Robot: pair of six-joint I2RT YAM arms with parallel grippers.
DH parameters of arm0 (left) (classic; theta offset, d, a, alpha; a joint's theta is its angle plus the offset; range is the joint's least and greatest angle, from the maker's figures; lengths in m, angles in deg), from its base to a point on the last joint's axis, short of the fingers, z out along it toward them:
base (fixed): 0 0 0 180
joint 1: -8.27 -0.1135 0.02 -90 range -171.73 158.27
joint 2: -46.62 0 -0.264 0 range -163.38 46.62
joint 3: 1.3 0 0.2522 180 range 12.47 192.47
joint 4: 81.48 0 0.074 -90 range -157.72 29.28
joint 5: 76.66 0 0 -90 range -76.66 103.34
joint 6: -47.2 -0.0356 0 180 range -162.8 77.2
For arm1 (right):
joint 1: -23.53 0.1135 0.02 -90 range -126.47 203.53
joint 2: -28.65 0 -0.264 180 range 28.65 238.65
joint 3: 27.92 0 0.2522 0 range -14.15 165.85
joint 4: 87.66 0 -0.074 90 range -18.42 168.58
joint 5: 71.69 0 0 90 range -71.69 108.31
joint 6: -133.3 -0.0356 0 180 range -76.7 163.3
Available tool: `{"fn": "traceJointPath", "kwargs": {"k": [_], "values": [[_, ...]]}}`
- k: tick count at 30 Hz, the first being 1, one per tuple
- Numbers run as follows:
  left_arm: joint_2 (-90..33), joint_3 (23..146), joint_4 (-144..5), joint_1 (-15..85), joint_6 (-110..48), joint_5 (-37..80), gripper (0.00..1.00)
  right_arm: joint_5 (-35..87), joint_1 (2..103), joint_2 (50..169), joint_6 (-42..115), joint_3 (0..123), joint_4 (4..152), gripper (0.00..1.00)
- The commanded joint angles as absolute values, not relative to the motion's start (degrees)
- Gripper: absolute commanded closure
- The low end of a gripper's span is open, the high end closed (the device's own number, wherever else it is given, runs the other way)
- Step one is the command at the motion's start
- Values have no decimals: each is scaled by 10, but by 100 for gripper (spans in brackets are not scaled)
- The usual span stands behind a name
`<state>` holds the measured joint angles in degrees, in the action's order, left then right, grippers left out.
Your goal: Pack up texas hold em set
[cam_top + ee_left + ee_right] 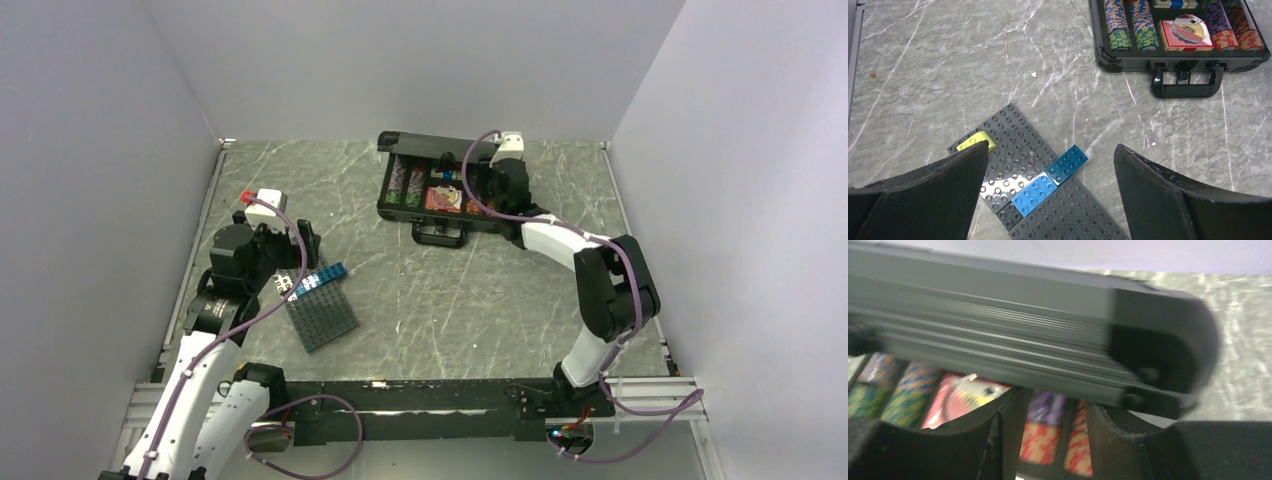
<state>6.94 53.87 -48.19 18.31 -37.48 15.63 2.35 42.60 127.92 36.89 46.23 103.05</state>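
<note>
The black case [400, 213] of the texas hold em set lies open at the back of the table, its handle [438, 236] facing me. Striped chip rows [405, 185] and a red card deck [443, 198] lie inside. My right gripper [472, 190] is over the case's right half. In the right wrist view the lid [998, 310] is blurred and hangs over the chip rows [1040, 440]. The right gripper [1050, 402] is open below the lid's edge, with nothing between its fingers. My left gripper [305, 250] is wide open and empty, far from the case [1128, 64].
A dark grey studded plate [325, 315] with blue bricks [325, 277] lies at the front left, under the left gripper [1051, 147]. A yellow-green brick [977, 141] sits on the plate's corner [1008, 130]. White walls close in the table on three sides.
</note>
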Motion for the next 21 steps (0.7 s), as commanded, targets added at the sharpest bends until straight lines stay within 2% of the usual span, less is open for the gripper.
{"fn": "traceJointPath", "kwargs": {"k": [1, 9, 13, 18, 21], "values": [[83, 550, -490, 180, -369, 169, 1, 29, 456, 1218, 327, 439, 1015, 47], [85, 550, -490, 180, -368, 174, 1, 44, 471, 1166, 261, 397, 923, 35], [86, 550, -490, 181, -367, 174, 1, 97, 479, 1123, 232, 397, 840, 29], [89, 551, -491, 180, -363, 179, 1, 191, 479, 1060, 209, 426, 716, 26], [92, 550, -492, 180, -360, 184, 1, 185, 479, 1022, 218, 433, 667, 24]]}}
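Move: Just under and in front of the half-lowered lid, the right hand has the lid's near right corner about 3 cm ahead, 4 cm to its right and 4 cm above. The case handle lies some 15 cm to its left, 7 cm back and 14 cm below; the red card box in the case is 1 cm ahead, 14 cm left and 12 cm below. From the left hand the handle is about 15 cm ahead, 35 cm right, 20 cm below. Drawing back about 12 cm towards its base, out of the coming-down lid's way, the right hand swings nearly 5 cm left, dips some 3 cm and rises again. Its fingers spread from about half to three quarters open while the wrist tips nearly 20 degrees down, turning a little counter-clockwise and rolling left side up, until it faces the handle side of the case. ##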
